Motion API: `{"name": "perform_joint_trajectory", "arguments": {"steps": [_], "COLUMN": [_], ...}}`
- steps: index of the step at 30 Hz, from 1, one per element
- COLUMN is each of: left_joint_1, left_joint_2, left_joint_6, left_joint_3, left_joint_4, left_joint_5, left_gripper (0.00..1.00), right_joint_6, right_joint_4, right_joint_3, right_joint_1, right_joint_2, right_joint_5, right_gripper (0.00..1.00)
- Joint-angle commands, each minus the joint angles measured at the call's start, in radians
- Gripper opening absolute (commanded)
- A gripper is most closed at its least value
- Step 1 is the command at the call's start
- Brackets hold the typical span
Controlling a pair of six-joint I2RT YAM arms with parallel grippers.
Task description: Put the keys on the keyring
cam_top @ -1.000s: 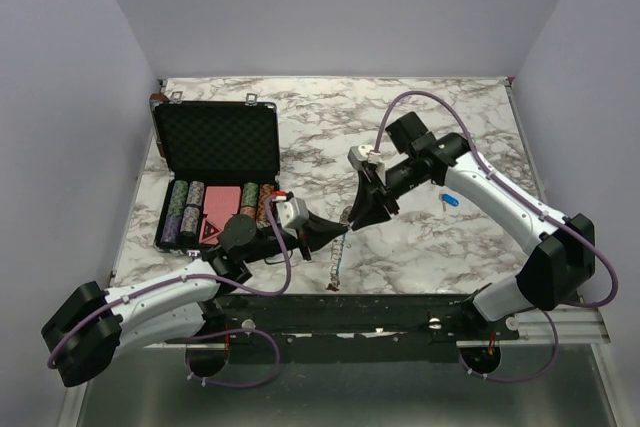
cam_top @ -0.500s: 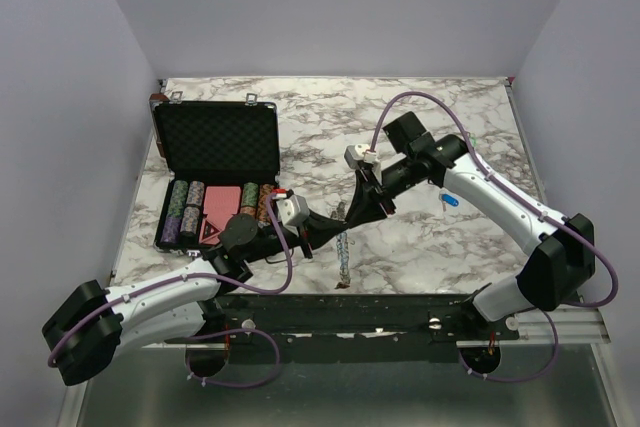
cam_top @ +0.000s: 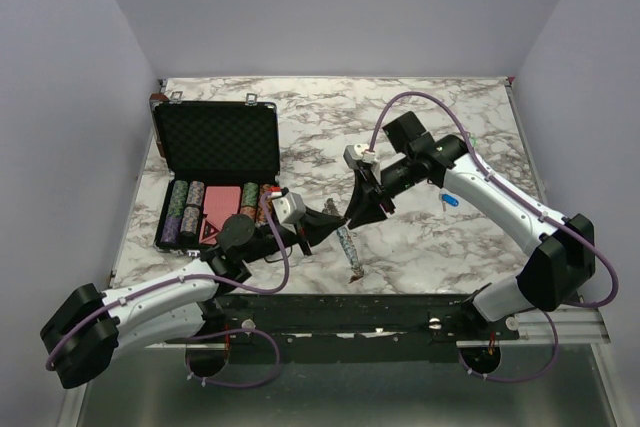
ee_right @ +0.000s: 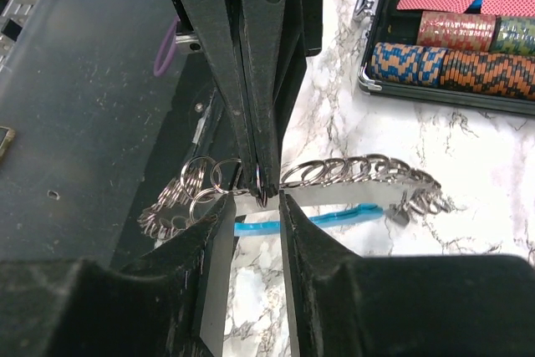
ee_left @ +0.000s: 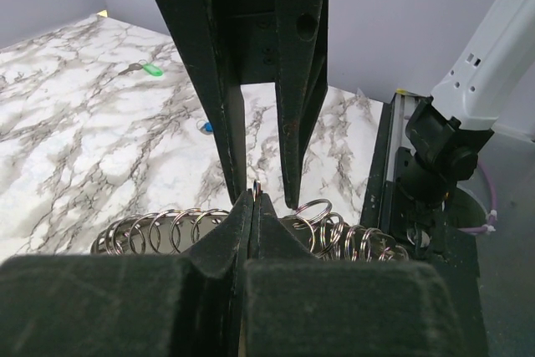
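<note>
The keyring (cam_top: pixel 348 247), a floppy chain of small metal rings with a light-blue strip (ee_right: pixel 309 220), hangs over the table's front middle. My left gripper (cam_top: pixel 333 213) is shut on one ring of it (ee_left: pixel 253 192). In the right wrist view the rings (ee_right: pixel 351 171) trail off to both sides. My right gripper (ee_right: pixel 255 209) meets the left one tip to tip. It stands open, its fingers (ee_left: pixel 292 131) on either side of the pinched ring with gaps showing. A blue key (cam_top: pixel 450 201) lies on the marble to the right. A green key (ee_left: pixel 150 69) lies farther back.
An open black foam-lined case (cam_top: pixel 215 142) with striped poker chips (ee_right: pixel 451 56) and red cards stands at the left. The black rail (cam_top: pixel 400 307) with the arm bases runs along the near edge. Purple walls close in the marble table (cam_top: pixel 330 117).
The chain's hanging lower end has swung to the right. My left gripper has risen slightly with it. The right gripper has stayed at the pinched ring, its jaws narrowing then widening a little.
</note>
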Motion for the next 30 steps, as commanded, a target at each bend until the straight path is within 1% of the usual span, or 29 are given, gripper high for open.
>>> {"name": "perform_joint_trajectory", "arguments": {"steps": [1,6,16,17,23,25,27,28,30], "left_joint_1": [0.003,0.003,0.006,0.006,0.008,0.009,0.014,0.018,0.031], "left_joint_2": [-0.030,-0.041,-0.053,-0.056,-0.068,-0.074,-0.087,-0.093,-0.110], "left_joint_6": [-0.003,-0.002,-0.002,0.000,0.004,0.010,0.018,0.023,0.032], "left_joint_3": [0.004,-0.006,-0.007,-0.007,-0.011,-0.010,-0.007,-0.003,0.003], "left_joint_4": [0.049,0.041,0.035,0.035,0.026,0.015,-0.002,-0.011,-0.037], "left_joint_5": [-0.029,-0.029,-0.010,-0.007,0.002,0.005,0.013,0.019,0.037], "left_gripper": [0.00,0.00,0.00,0.00,0.00,0.00,0.00,0.00,0.00], "right_joint_6": [0.003,-0.006,0.010,0.024,0.063,0.096,0.203,0.269,0.326], "right_joint_4": [-0.019,-0.051,-0.036,-0.025,0.017,0.041,0.133,0.174,0.234], "right_joint_3": [-0.002,0.022,-0.007,-0.011,-0.040,-0.048,-0.071,-0.089,-0.129], "right_joint_1": [-0.001,-0.061,-0.125,-0.132,-0.152,-0.173,-0.219,-0.255,-0.329], "right_joint_2": [-0.027,-0.046,-0.078,-0.078,-0.087,-0.093,-0.101,-0.105,-0.115], "right_joint_5": [0.009,-0.001,-0.011,-0.014,-0.024,-0.028,-0.036,-0.037,-0.051], "right_gripper": [0.38,0.47,0.48,0.50,0.53,0.56,0.61,0.64,0.66]}}
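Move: The blue-tagged key lies on the table about 11 cm ahead of the right gripper, 25 cm to its right and some 18 cm below. The green-tagged key is about 17 cm farther out than the blue one and 6 cm more to the right. The keyring, clamped in the left gripper, has its middle about 2 cm back and 2 cm left of the right gripper, 3 cm lower. From the left gripper, the blue-tagged key is 11 cm ahead, 27 cm right. Draw the empty right gripper away from the small metal loop at the left fingertips, about 6 cm forward and to the right in equal parts, towards the blue-tagged key. Spread its already parted fingers to about twice their gap and turn the wrist some 15 degrees clockwise, mostly at the end. Keep the left gripper shut on the keyring, almost in place. ##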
